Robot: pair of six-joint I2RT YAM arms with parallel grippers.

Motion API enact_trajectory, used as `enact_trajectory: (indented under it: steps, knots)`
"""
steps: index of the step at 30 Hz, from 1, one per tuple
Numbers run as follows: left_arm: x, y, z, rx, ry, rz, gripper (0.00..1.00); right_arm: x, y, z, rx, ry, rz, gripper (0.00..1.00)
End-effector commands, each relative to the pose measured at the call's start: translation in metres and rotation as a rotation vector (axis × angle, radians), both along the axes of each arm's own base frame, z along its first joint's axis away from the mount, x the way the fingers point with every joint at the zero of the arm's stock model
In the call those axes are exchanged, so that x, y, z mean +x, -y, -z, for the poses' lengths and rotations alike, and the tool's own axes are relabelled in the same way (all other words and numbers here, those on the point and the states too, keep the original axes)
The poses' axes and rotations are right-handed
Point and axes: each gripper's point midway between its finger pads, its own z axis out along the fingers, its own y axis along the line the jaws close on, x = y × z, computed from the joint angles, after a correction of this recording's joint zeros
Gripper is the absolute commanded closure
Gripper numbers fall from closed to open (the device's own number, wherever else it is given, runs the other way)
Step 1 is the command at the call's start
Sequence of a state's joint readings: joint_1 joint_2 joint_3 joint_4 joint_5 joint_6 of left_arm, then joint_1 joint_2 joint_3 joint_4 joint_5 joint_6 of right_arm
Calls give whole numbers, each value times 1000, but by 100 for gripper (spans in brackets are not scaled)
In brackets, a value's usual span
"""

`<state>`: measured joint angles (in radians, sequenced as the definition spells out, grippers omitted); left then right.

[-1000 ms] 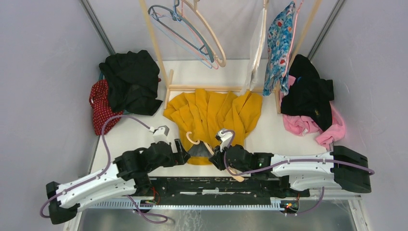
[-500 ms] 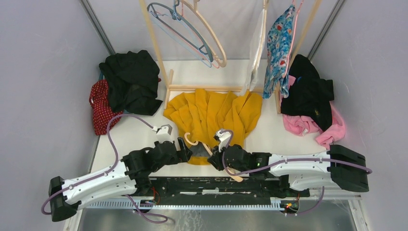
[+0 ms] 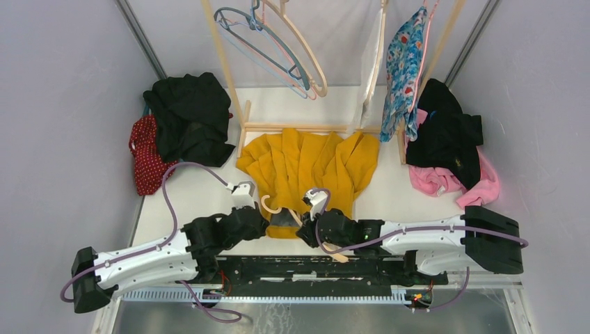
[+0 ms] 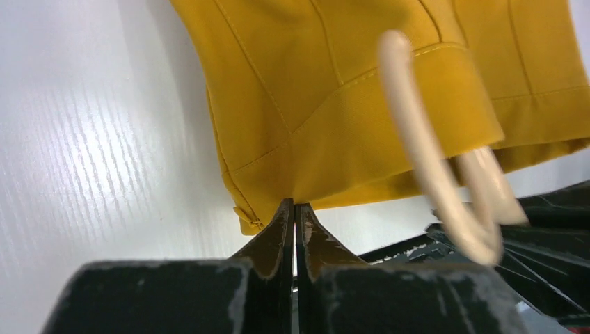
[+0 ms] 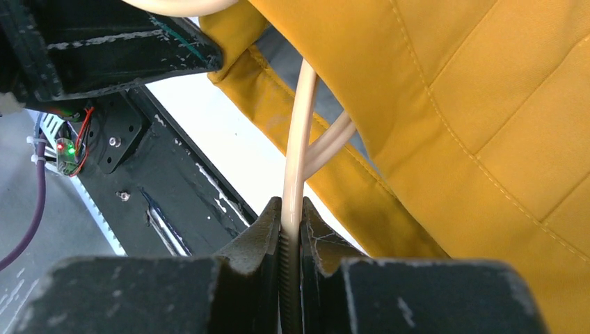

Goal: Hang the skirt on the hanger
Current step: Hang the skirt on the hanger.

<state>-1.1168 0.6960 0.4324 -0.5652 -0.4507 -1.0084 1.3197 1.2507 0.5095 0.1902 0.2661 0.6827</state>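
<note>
The yellow pleated skirt [image 3: 309, 163] lies flat mid-table, its waistband toward the arms. A cream hanger [image 3: 268, 205] is pushed into the waistband opening, its hook sticking out to the left. My left gripper [image 3: 266, 221] is shut, its tips pinching the lower edge of the skirt [image 4: 334, 90] waistband at the left corner. In the left wrist view the hanger hook [image 4: 424, 153] curves just right of the left gripper [image 4: 293, 205]. My right gripper [image 3: 304, 226] is shut on the hanger. The right wrist view shows the right gripper [image 5: 291, 209] clamping the hanger [image 5: 299, 139] bar where it enters the skirt [image 5: 473, 104].
A wooden rack [image 3: 299, 127] stands behind the skirt, with spare hangers [image 3: 278, 42] and a floral garment [image 3: 403, 62] hung on it. A black clothes pile [image 3: 191, 115] and a red dotted garment [image 3: 142, 156] lie at left. A black and pink pile [image 3: 449, 146] lies at right.
The left gripper has shut on the waistband edge. The right arm and the hanger hook have shifted slightly left and the left arm slightly right.
</note>
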Motion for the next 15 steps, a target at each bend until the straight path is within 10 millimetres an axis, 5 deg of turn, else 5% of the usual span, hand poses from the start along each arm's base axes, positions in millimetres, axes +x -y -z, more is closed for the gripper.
enact_trajectory:
  steps: [1, 4, 5, 7, 9, 15]
  knots:
    - [2, 5, -20, -71, 69, -9, 97, 8, -27, -26, 74, 43, 3, 99]
    - [-4, -2, -28, -93, 48, -18, 83, 7, -29, -19, 43, 45, 4, 99]
    - [-6, -6, -29, -96, 39, -30, 70, 6, -29, -18, 32, 51, 5, 99]
    - [-10, -13, -33, -114, 27, -48, 19, 5, -29, -15, 7, 66, 4, 99]
    - [-14, -11, -39, -167, 26, -37, 0, 2, -29, -13, -20, 83, 2, 99]
    - [-18, -14, -48, -223, 15, -47, 1, -3, -32, -6, -62, 117, -14, 99]
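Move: The near-left corner of the skirt's waistband lies at the left fingertips, within a centimetre or so. The wooden hanger's hook stands about 6 cm ahead of the left hand, 2 cm to its right and some 3 cm higher; the skirt's middle is roughly 14 cm ahead, 11 cm right and 2 cm below. From the right hand, holding the hanger, the waistband opening is about 4 cm ahead, 3 cm left and 3 cm lower. The left fingers come off the near-left waistband corner and spread wide as the hand lifts about 3 cm, backing off towards its base and a little left. The right hand keeps its pinch on the hanger bar and presses on about 1.5 cm left and as much down, easing slightly back with a small tilt, carrying the hanger leftward in the waistband. ##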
